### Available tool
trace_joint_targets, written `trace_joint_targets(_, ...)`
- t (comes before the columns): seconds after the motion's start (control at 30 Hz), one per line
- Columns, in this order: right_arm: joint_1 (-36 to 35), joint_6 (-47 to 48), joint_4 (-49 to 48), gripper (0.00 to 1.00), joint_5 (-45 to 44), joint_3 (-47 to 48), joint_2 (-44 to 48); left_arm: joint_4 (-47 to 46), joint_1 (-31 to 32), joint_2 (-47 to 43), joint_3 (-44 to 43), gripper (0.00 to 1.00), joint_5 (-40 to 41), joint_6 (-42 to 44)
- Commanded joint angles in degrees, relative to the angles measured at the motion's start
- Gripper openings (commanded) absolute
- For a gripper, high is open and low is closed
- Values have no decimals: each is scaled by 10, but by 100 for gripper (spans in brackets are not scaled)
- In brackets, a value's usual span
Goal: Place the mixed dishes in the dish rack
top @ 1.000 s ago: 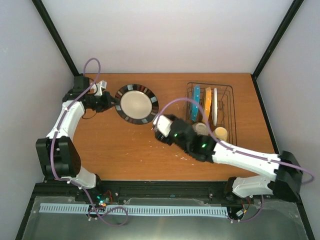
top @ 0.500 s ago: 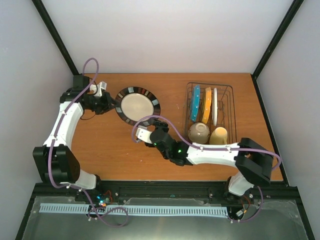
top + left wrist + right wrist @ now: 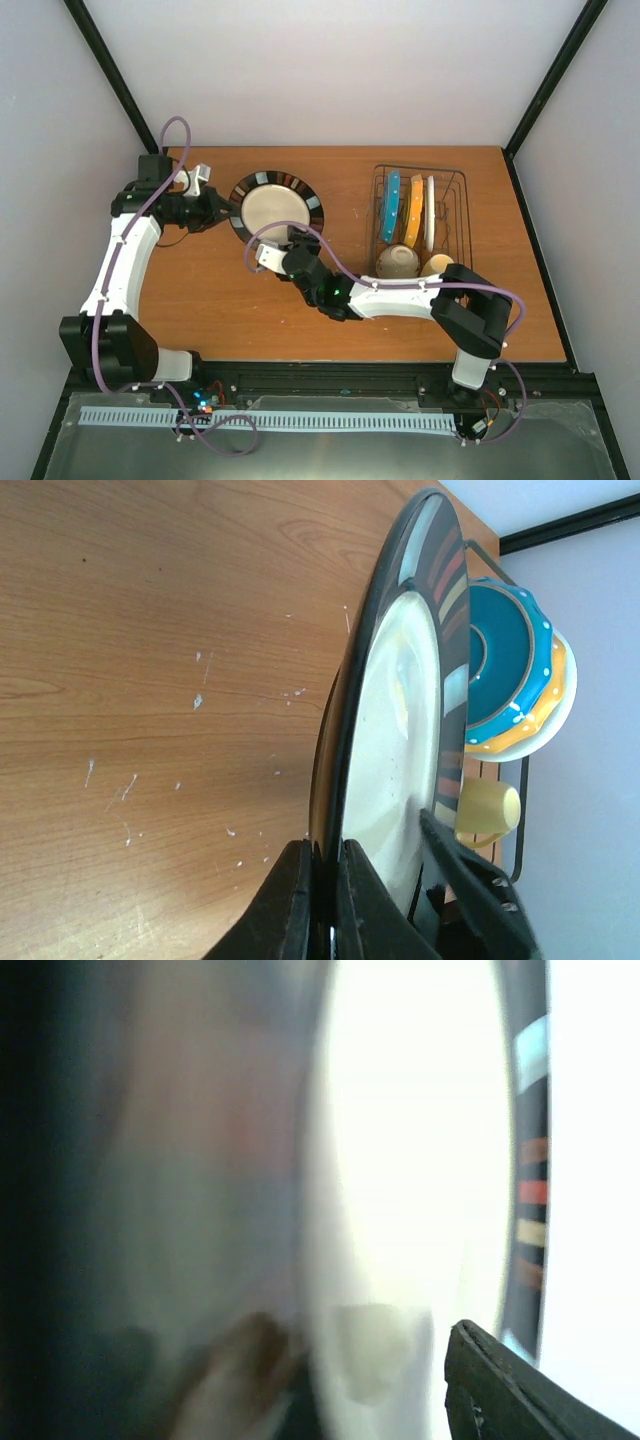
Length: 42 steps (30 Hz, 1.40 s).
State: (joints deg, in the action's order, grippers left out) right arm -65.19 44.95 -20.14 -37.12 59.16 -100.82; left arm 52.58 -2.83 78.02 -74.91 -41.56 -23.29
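The striped plate [image 3: 277, 207], cream with a dark banded rim, is held at its left rim by my left gripper [image 3: 217, 208], well above the table. In the left wrist view the two fingers [image 3: 295, 900] are shut on the plate's edge [image 3: 400, 730]. My right gripper [image 3: 292, 238] is open at the plate's near edge. One finger [image 3: 500, 1390] shows beside the blurred plate face [image 3: 420, 1160]. The dish rack [image 3: 455, 200] holds the teal plate [image 3: 392, 207], the orange plate [image 3: 414, 210], a white plate [image 3: 430, 212], the bowl [image 3: 400, 262] and the yellow mug [image 3: 438, 265].
The right forearm [image 3: 400, 297] stretches across the table's middle, in front of the rack. Black frame posts [image 3: 115, 75] stand at the back corners. In the left wrist view the mug [image 3: 485, 808] and teal plate [image 3: 500, 660] show behind the held plate.
My right arm has moved a little left along the striped plate's near edge. My left gripper still holds the plate, which has shifted slightly.
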Motion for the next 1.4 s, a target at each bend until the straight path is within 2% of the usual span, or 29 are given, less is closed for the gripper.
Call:
trace_joint_targets(0.0,12,9,-41,59,-21,37,-13,-9,2,-38,14,1,-90,4)
trace_joint_targets(0.03,12,17,-44,48,-25,42,-19,-7,1,-41,21,1,-96,9)
trace_joint_targets(0.07,13,26,-41,34,-32,52,-27,-5,2,-45,28,1,-102,12)
trace_joint_targets(0.1,12,35,-30,16,-45,64,-38,-2,2,-48,35,1,-107,17)
trace_joint_targets(0.13,13,37,-19,5,-52,77,-47,2,2,-50,40,1,-108,25)
trace_joint_targets(0.37,13,5,1,3,-57,86,-38,18,2,-59,59,2,-110,53)
trace_joint_targets(0.4,13,0,5,3,-57,86,-32,17,2,-59,59,9,-108,54)
trace_joint_targets(0.47,13,-8,3,3,-62,85,-18,15,2,-59,52,49,-94,56)
trace_joint_targets(0.5,13,-13,8,3,-59,86,-8,11,2,-61,50,75,-76,56)
trace_joint_targets(0.53,12,-16,9,3,-61,86,1,6,2,-62,44,96,-62,57)
trace_joint_targets(0.57,12,-21,14,3,-60,86,13,1,2,-63,38,99,-45,57)
trace_joint_targets(0.73,11,-96,54,3,-51,95,97,-53,1,-88,5,100,84,53)
trace_joint_targets(0.8,19,-158,84,3,-46,102,140,-106,1,-116,12,100,136,47)
trace_joint_targets(0.87,46,-257,146,3,-19,115,190,-153,0,-150,30,100,179,39)
trace_joint_targets(1.0,191,-470,264,3,97,109,305,-206,-2,-183,65,100,212,34)
trace_joint_targets(1.07,276,-536,307,3,159,94,357,-209,-3,-177,73,100,207,33)
trace_joint_targets(1.23,431,-575,430,3,273,90,415,-221,-5,-140,95,100,168,26)
trace_joint_targets(1.37,524,-584,473,3,351,64,439,-243,-5,-125,115,100,143,19)
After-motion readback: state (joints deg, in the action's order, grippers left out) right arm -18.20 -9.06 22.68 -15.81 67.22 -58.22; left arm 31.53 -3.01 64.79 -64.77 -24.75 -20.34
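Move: The dark-rimmed plate, gripped at its left rim by my left hand, has its middle about 10 cm right of that hand and 4 cm lower. From my right hand, whose open fingers are at the plate's near right part, its middle lies roughly 6 cm ahead, 4 cm left and 2 cm up. In the rack the white plate stands some 33 cm right, 6 cm ahead and 6 cm below my right hand; the bowl is about 27 cm right, 4 cm back and 12 cm lower. I slide my right hand a couple of centimetres left and close it, pinching the plate's rim; then my left fingers spring wide open and let go, that hand easing back, then rising and tilting up about 30 degrees. My right hand lifts about 20 cm and swings some 35 cm right towards the rack, rolling its left side up about 60 degrees and turning clockwise. ##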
